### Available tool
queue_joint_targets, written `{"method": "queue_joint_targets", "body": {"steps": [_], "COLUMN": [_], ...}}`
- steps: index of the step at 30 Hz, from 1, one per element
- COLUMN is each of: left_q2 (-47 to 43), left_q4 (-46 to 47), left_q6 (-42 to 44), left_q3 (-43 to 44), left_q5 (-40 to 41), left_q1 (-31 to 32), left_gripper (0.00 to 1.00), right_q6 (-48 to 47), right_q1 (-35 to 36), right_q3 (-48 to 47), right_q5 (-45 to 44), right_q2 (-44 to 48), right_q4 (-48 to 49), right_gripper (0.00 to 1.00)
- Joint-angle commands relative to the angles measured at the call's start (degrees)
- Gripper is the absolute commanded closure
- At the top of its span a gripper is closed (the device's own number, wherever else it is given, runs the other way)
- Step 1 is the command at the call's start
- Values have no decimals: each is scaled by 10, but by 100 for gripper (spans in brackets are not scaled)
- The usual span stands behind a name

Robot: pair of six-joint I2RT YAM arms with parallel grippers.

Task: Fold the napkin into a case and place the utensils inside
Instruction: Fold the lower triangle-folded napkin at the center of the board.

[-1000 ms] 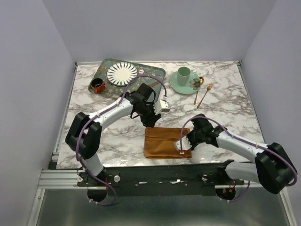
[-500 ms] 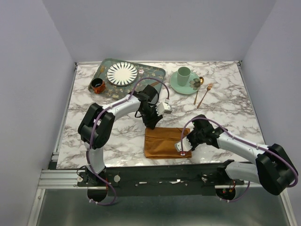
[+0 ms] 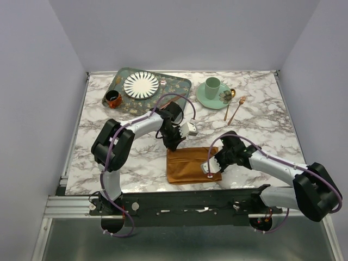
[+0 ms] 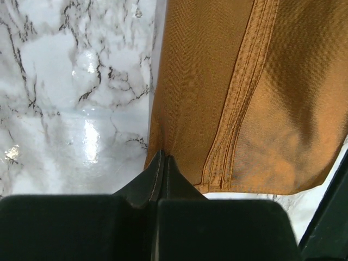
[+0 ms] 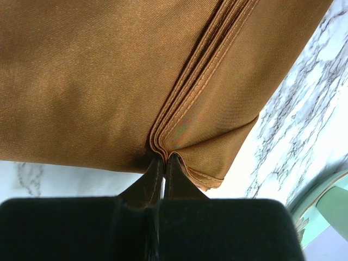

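The rust-orange napkin lies folded into a rectangle near the table's front edge. My left gripper is at its far left corner. In the left wrist view the jaws are shut, pinching the napkin at its edge, and the cloth puckers at the left gripper. My right gripper is at the napkin's right edge. It is shut on the stacked folded layers of the napkin, which meet at the right gripper. A copper fork and spoon lie at the back right.
A green patterned tray at the back left holds a striped plate. A small orange-brown cup stands at the tray's near edge. A mint cup sits on a mint saucer next to the utensils.
My left gripper came down towards me onto the napkin's far left corner and closed on it. The right gripper has stayed shut on the napkin's right edge.
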State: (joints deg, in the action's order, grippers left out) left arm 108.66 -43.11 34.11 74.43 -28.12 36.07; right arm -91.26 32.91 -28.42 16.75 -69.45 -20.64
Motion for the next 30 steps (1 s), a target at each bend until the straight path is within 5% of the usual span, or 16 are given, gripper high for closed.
{"method": "queue_joint_targets", "body": {"steps": [1, 11, 12, 14, 18, 23, 30], "left_q2": [19, 41, 38, 17, -57, -135, -122], "left_q4": [-7, -37, -46, -46, 13, 61, 77], "left_q6": [24, 83, 88, 86, 67, 103, 115], "left_q3": [4, 74, 74, 64, 13, -70, -78], "left_q5": [57, 83, 75, 57, -1, -28, -33], "left_q1": [-33, -88, -89, -92, -111, -113, -104], "left_gripper": [100, 100, 96, 72, 53, 50, 50], "right_q6": [30, 81, 77, 73, 57, 50, 24], "right_q1": [10, 23, 23, 23, 23, 23, 23], "right_q3": [-22, -126, -127, -121, -102, -102, -101], "right_q5": [-10, -15, -22, -29, -23, -15, -15], "right_q2": [-36, -120, -119, -116, -97, -101, -106], "right_q4": [-16, -25, -27, -28, -28, -25, -19], "right_gripper": [99, 99, 99, 99, 99, 99, 99]}}
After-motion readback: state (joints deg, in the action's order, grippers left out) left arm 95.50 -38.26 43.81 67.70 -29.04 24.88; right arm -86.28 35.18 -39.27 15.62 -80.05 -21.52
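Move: The left hand is shut on the napkin's left edge near its far corner, the napkin's middle about 8 cm to its right and 5 cm back. The right hand pinches the right edge beside the seam, with that middle roughly 8 cm to its left and 1 cm back. From the left hand, the tray's middle lies some 21 cm ahead and 8 cm left; the green saucer is about 24 cm ahead of the right hand and 1 cm left. All lie within a centimetre or so of hand height. Both hands drag the napkin forward-left, left 8 cm, right about 5; the left then opens, rising and backing off. ##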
